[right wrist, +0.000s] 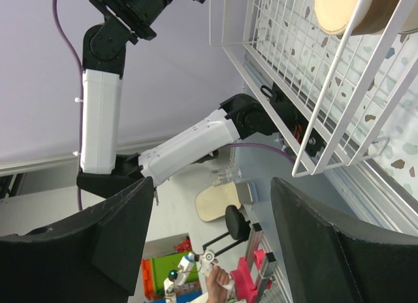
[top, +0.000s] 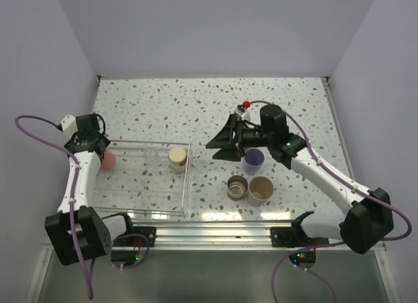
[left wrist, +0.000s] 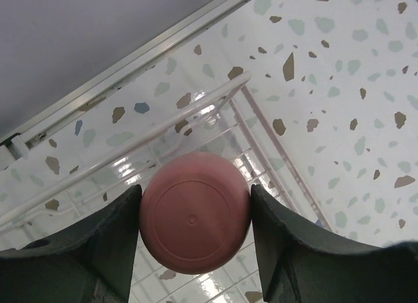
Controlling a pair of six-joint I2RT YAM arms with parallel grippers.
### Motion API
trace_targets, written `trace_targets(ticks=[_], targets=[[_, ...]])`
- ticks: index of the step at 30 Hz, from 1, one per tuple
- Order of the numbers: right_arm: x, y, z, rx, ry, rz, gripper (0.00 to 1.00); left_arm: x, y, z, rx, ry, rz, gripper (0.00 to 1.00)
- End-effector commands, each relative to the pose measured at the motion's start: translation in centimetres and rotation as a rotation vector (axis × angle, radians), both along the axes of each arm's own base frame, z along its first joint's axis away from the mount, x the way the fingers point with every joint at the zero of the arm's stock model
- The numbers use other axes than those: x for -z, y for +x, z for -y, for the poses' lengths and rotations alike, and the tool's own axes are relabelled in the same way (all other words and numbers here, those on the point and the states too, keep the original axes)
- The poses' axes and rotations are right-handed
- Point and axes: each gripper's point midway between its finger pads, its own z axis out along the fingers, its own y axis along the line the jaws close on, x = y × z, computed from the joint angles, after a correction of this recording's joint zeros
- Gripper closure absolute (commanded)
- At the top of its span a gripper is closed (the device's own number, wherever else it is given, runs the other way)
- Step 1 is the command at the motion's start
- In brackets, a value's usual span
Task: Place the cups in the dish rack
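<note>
My left gripper is shut on a coral red cup, upside down over the left end of the white dish rack. In the left wrist view the cup's base fills the gap between both fingers, above the rack's wire grid. A cream-beige cup stands inside the rack at its right end, also seen as the cream-beige cup in the right wrist view. My right gripper hangs open and empty just right of the rack, pointing left. A lavender cup, a metallic cup and a beige cup stand on the table.
The three loose cups cluster below my right arm, right of the rack. A rail runs along the table's near edge, and walls close the left, back and right sides.
</note>
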Motion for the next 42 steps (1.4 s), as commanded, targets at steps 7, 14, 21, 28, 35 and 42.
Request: trace_targets(ticks=[7,14,21,28,35,42], targets=[[-1.7,0.6,-0.4,-0.005,0.023,0.049,0.24,-2.1,3.1,-0.6,0.079,0.061,0.113,0.45],[-1.4,0.9,-0.5,0.011,0.017,0.05,0.24,-2.7,2.5,-1.0,0.1,0.102,0.08,0.08],[-1.1,0.9,-0.4,0.022,0.025,0.049,0.24,-4.7,2.2,-0.9,0.111,0.12,0.091,0.0],[-1.0,0.5,-0.1,0.013,-0.003,0.063,0.24,-7.2,2.0,-0.6,0.098,0.11,0.127,0.0],[-0.7,1.1,0.9,-0.003,-0.161,0.188,0.24,-9.5,2.4,1.0,0.094,0.011,0.223,0.0],[1.9,2.3,3.4,0.029,-0.391,0.226,0.24,-16.1,4.6,7.2,0.245,0.024,0.338,0.01]])
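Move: The left hand holds the red cup bottom-up by its base end, over its place in the far left corner of the dish rack, about 2 cm ahead of the hand, sideways level with it and 5 cm below. In the rack the clear glass stands some 18 cm to the hand's right and 1 cm ahead, the beige cup about 27 cm right and 1 cm ahead, both lower. From the right hand that corner place is about 40 cm left, 8 cm ahead and 19 cm below. Forward about 2 cm first, the left hand easing the held red cup farther into the rack's corner; then it pauses, spreads its fingers wide and lets go. It rises about 10 cm off the cup, fingers tilting up some 15 degrees, and near the end swings 3 cm or so to the right. The right hand, still empty, begins to dip its fingertips. ##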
